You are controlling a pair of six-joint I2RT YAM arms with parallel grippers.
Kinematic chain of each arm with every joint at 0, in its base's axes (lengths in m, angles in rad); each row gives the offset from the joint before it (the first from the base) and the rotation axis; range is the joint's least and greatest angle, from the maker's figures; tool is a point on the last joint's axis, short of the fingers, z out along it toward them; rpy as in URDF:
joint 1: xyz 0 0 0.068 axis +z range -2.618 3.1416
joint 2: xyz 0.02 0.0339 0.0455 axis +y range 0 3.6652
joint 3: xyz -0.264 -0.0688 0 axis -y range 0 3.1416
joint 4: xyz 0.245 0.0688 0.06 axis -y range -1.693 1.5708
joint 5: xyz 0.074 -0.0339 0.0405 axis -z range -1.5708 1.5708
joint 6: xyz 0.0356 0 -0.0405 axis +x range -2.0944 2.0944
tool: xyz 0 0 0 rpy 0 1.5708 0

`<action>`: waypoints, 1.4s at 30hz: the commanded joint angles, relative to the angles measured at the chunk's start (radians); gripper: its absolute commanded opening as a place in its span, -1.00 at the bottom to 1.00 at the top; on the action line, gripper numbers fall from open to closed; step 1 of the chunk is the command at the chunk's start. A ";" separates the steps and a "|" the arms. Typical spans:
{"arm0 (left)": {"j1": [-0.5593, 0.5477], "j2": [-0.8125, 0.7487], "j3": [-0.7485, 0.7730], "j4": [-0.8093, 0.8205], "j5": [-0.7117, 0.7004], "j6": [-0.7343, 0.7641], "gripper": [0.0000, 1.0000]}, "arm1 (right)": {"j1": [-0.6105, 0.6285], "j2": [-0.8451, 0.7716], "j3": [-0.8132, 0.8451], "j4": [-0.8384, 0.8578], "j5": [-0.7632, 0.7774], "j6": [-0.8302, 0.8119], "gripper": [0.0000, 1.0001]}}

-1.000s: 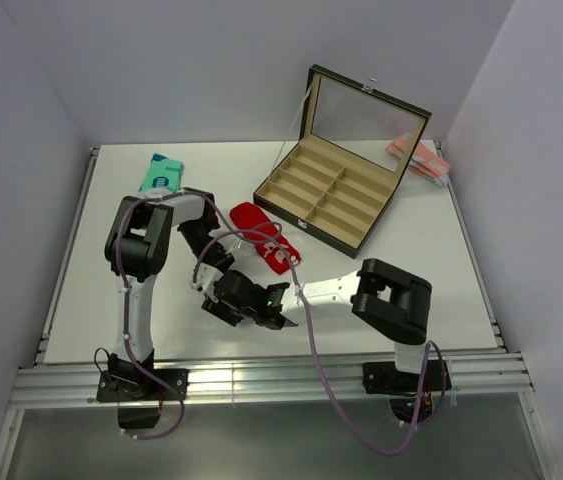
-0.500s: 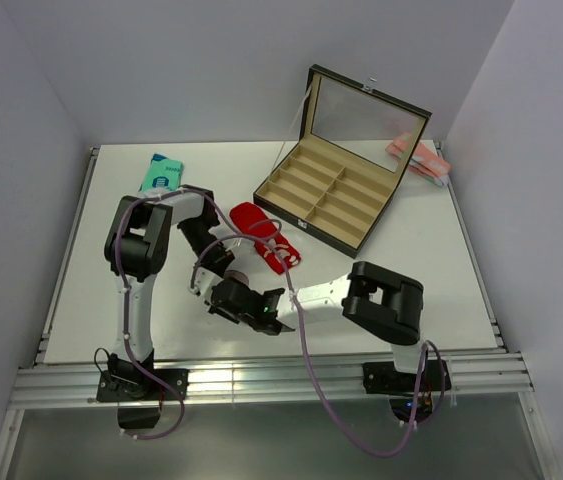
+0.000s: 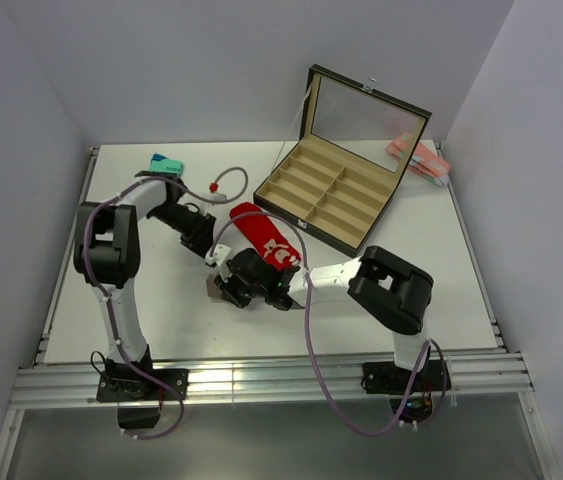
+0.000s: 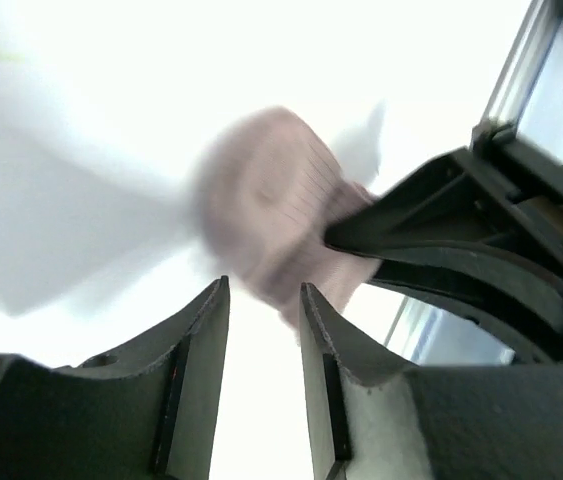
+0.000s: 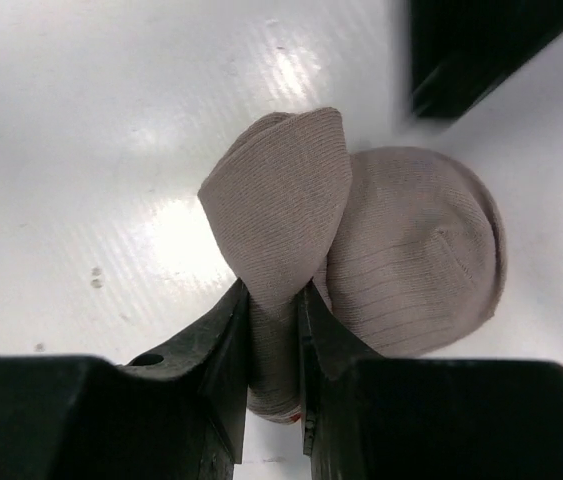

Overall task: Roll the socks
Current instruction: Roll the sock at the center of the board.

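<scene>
The red socks (image 3: 259,230) lie flat on the table, emblem end towards the arms, just behind my right gripper (image 3: 227,287). That gripper (image 5: 274,296) is shut on a flap of a pale greyish-pink fabric bundle (image 5: 411,250), a rounded roll resting on the table (image 3: 218,289). My left gripper (image 3: 205,240) is open and empty a short way up and left of the bundle. In the left wrist view it (image 4: 261,290) points at the blurred bundle (image 4: 261,210), with the right gripper's black fingers (image 4: 461,250) beside it.
An open black compartment box (image 3: 333,200) with its lid up stands at the back right of the socks. A teal sock (image 3: 166,162) lies at the back left. Pink items (image 3: 416,155) lie at the far right corner. A cable with a red plug (image 3: 216,185) arches over the left arm.
My left arm has swung back and left, away from the bundle. My right gripper has closed on the bundle, almost without moving.
</scene>
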 commanded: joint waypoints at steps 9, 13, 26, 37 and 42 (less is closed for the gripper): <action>0.156 -0.351 -0.248 0.498 0.042 -0.072 -0.17 | -0.172 0.121 0.081 -0.200 -0.487 0.090 -0.78; 0.155 -0.481 -0.386 0.614 -0.009 -0.018 -0.12 | -0.224 0.222 0.232 -0.369 -0.562 0.107 -0.75; -0.060 -0.908 -0.882 1.024 -0.166 0.166 0.17 | -0.328 0.382 0.397 -0.630 -0.813 0.104 -0.73; -0.195 -0.997 -1.069 1.133 -0.195 0.261 0.33 | -0.373 0.439 0.411 -0.636 -0.887 0.122 -0.72; -0.241 -0.992 -1.104 1.180 -0.218 0.267 0.32 | -0.381 0.458 0.437 -0.662 -0.891 0.127 -0.72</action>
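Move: The brown sock is already pinched by the right hand, its middle only about 3 cm left and 1 cm back of that hand's point, 1 cm lower. From the left hand it lies some 8 cm back, 4 cm to the right and 4 cm below. The red sock lies about 3 cm ahead and 16 cm right of the left hand; the teal sock some 15 cm ahead and 10 cm left of it. Swinging clear first, forward, left and up, the left hand then comes back about 11 cm, right and down towards the brown sock, opening wider while its wrist turns some 70 degrees so the fingers point forward-right instead of back-right. The right hand keeps its pinch, turns about 60 degrees until its fingers point back-left, and ends roughly 3 cm to the right. ##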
